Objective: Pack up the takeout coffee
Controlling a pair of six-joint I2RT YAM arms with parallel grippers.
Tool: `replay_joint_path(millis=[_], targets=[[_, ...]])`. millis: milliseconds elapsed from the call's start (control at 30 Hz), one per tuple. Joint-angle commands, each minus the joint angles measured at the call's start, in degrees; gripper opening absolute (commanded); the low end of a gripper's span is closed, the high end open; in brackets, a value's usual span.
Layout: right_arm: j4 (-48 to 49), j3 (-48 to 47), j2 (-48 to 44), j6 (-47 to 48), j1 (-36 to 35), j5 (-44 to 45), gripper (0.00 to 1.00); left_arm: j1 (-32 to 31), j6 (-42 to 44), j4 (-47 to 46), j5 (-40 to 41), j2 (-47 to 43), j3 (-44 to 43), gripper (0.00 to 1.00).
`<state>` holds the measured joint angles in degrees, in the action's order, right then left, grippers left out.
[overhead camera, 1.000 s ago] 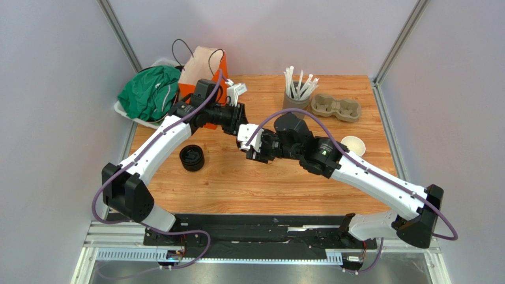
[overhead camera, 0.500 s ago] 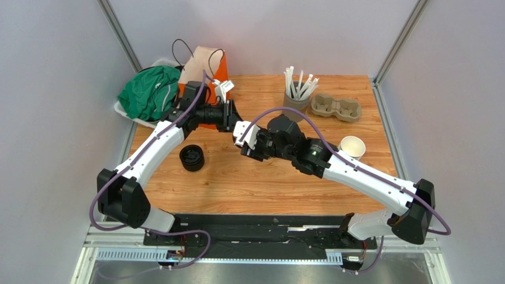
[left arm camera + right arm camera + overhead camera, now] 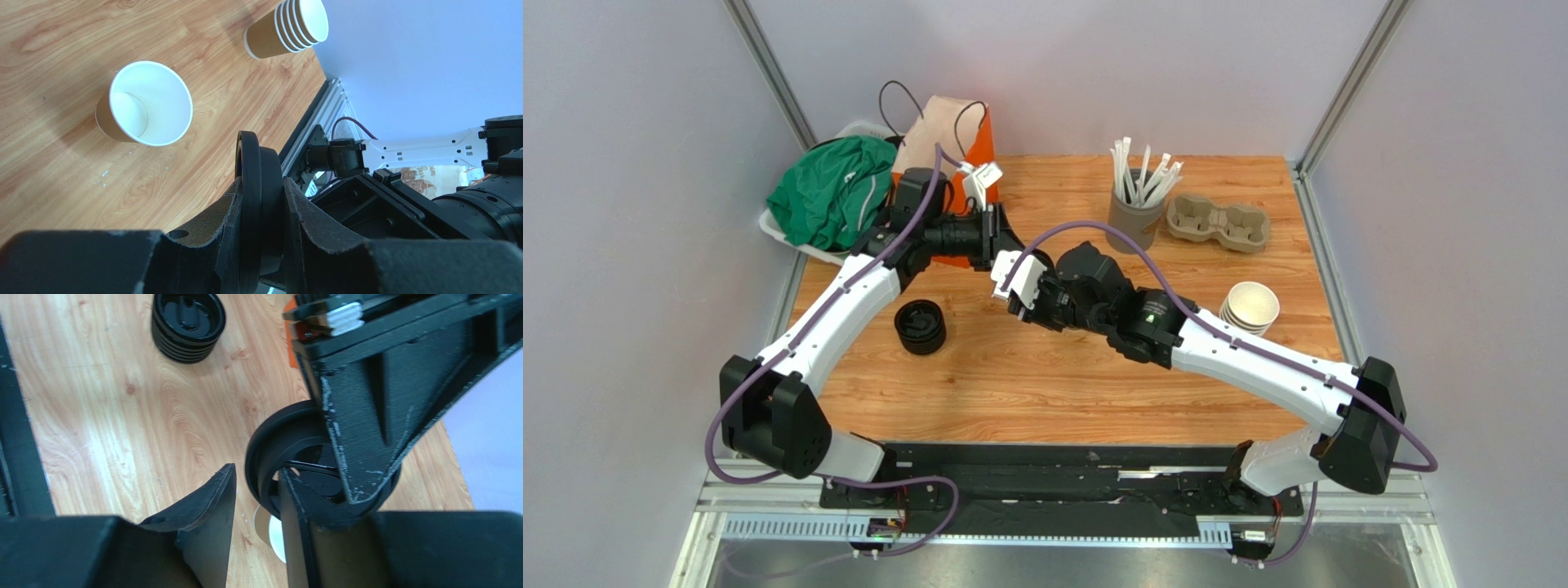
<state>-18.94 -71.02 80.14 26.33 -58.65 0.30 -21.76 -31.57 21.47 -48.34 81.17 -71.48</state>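
My left gripper (image 3: 261, 184) is shut on the black lid (image 3: 261, 208), which it holds on edge above the table. The tan paper cup (image 3: 144, 104), white inside, stands open a little beyond it. In the top view the two grippers meet over the table's middle: the left gripper (image 3: 995, 245) and the right gripper (image 3: 1008, 276), and the arms hide the cup. In the right wrist view my right gripper (image 3: 256, 471) is open across the lid (image 3: 276, 436): one finger sits inside it, the other outside with a gap. A bit of the cup's rim (image 3: 276, 539) shows below.
A stack of tan cups (image 3: 1250, 306) stands at the right. A stack of black lids (image 3: 919, 327) sits left of centre. At the back are a grey cup of straws (image 3: 1133, 202), a pulp cup carrier (image 3: 1220, 223), an orange-and-tan bag (image 3: 946, 135) and a green cloth (image 3: 830, 190).
The right arm has swung left until its fingers straddle the lid in the left gripper, and its jaws have narrowed. The left gripper turned slightly with the lid.
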Motion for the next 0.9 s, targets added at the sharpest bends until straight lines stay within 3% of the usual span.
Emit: replay_joint_path(millis=[0, 300, 433, 533, 567, 667, 867], targets=[[5.0, 0.4, 0.5, -1.5, -0.2, 2.6, 0.28, 0.0, -1.4, -3.1, -2.1, -2.2, 0.7, 0.00], [5.8, 0.4, 1.8, -1.1, -0.2, 3.7, 0.20, 0.0, -2.9, -5.1, -4.0, -2.8, 1.9, 0.00], [5.7, 0.2, 1.9, -0.8, -0.3, 3.5, 0.05, 0.0, -3.0, -5.7, -4.2, -2.9, 2.3, 0.00], [5.3, 0.4, 1.7, -0.7, -0.3, 3.3, 0.00, 0.0, -2.6, -5.8, -4.4, -3.0, 2.4, 0.10], [5.1, 0.5, 1.7, -0.3, -0.4, 3.4, 0.00, 0.0, -2.4, -5.7, -4.3, -3.2, 2.4, 0.20], [4.4, 0.5, 1.2, 0.3, -0.4, 3.1, 0.00, 0.0, -1.3, -5.0, -3.9, -4.1, 2.2, 0.39], [0.1, -0.8, 0.1, 1.2, -0.2, 0.6, 0.00, 1.1, 0.6, -3.0, -3.7, -6.7, 1.1, 0.62]])
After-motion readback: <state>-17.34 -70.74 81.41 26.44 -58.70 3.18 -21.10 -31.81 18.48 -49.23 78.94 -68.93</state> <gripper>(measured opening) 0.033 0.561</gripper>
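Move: The black lid is still pinched in the left fingers, its middle about at that hand's point. From the right hand the lid's middle lies some 4 cm ahead, level sideways and 2 cm higher, with the rim's near edge between the open right fingers. The paper cup stands on the table about 6 cm ahead of the right hand, 6 cm to its right and 18 cm below. The lid stack lies roughly 3 cm ahead, 20 cm left and 20 cm below. The lid's near rim is taken by the right hand, which eases forward about 1 cm, sinks slightly and closes fully, pinching the rim between its fingertips. The left hand nearly holds its place while this happens, then spreads its fingers from a third to just over half open, starting to lift and draw back about 1 cm. ##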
